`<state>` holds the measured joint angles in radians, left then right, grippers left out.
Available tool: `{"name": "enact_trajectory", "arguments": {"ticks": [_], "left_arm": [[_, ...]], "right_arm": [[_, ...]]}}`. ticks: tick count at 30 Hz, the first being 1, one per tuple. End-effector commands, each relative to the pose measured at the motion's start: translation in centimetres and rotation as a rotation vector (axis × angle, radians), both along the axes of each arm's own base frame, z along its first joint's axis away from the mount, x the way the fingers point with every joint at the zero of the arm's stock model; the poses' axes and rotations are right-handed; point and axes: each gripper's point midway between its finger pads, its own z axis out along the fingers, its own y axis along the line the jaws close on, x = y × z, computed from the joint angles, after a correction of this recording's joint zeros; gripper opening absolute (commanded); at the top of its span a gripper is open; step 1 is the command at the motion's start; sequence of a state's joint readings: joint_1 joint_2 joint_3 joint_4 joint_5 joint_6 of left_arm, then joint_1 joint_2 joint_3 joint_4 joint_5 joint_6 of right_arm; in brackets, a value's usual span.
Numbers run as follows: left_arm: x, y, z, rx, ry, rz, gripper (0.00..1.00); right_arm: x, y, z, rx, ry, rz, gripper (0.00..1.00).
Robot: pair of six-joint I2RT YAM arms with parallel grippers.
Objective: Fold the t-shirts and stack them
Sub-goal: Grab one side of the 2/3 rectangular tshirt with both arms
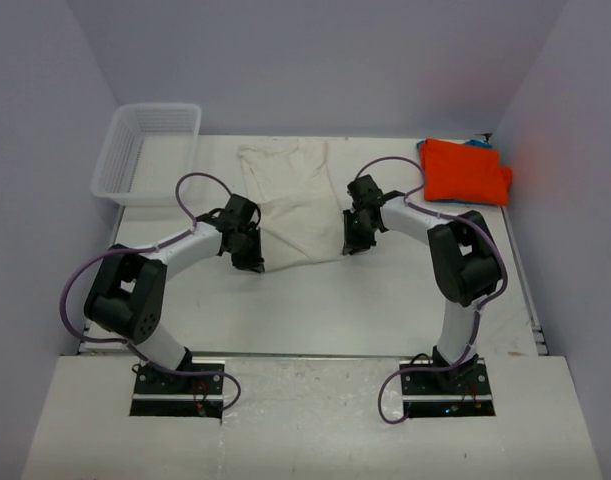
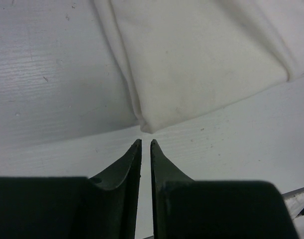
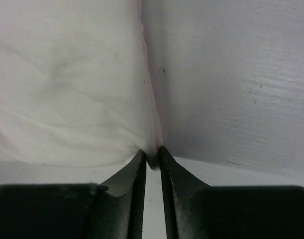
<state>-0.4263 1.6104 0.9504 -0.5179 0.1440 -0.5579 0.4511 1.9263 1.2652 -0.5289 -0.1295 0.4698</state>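
A cream t-shirt (image 1: 290,205) lies spread on the white table between my two arms. My left gripper (image 1: 255,263) is at its near left corner. In the left wrist view the left gripper (image 2: 146,142) has its jaws a narrow slit apart with nothing between them, and the cream t-shirt (image 2: 201,64) corner lies just past the tips, apart from them. My right gripper (image 1: 353,246) is at the near right corner. The right wrist view shows the right gripper (image 3: 152,152) closing on a pinch of the cream t-shirt (image 3: 67,89) edge. A folded orange t-shirt (image 1: 463,172) sits at the back right, over a blue edge (image 1: 477,142).
A white plastic mesh basket (image 1: 160,106) stands at the back left corner of the table. Grey walls close in the table on the left, the back and the right.
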Motion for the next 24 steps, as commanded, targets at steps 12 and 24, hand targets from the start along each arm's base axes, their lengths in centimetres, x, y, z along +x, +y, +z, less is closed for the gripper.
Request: {"name": "enact_trajectory", "arguments": {"ticks": [12,24], "left_arm": [[0.9,1.3,0.2,0.075,-0.052,0.041,0.37],[1.8,0.2,-0.3,0.042,-0.061,0.029,0.41]], "right_arm": [[-0.6,0.1,-0.7,0.023,0.006,-0.010,0.00],[-0.7,0.0,-1.0,0.022,0.011,-0.003,0.00]]}}
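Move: The left hand hovers at the near left corner of the folded t-shirt, which lies about 1 cm ahead, 1 cm to its right and 2 cm below. The near right corner already lies between the right fingertips, roughly 1 cm below the hand point. The orange stack is some 21 cm ahead and 26 cm to the right of the right hand; the white basket is about 30 cm ahead and 25 cm left of the left hand. Shifting about 1 cm to its left and slightly forward, the left hand spreads its nearly shut fingers to under half open, rolls about 5 degrees with its left side rising, then sinks 1 cm towards the shirt's near left corner. The right hand stays practically in place and shuts its fingers fully, pinching the near right corner. ##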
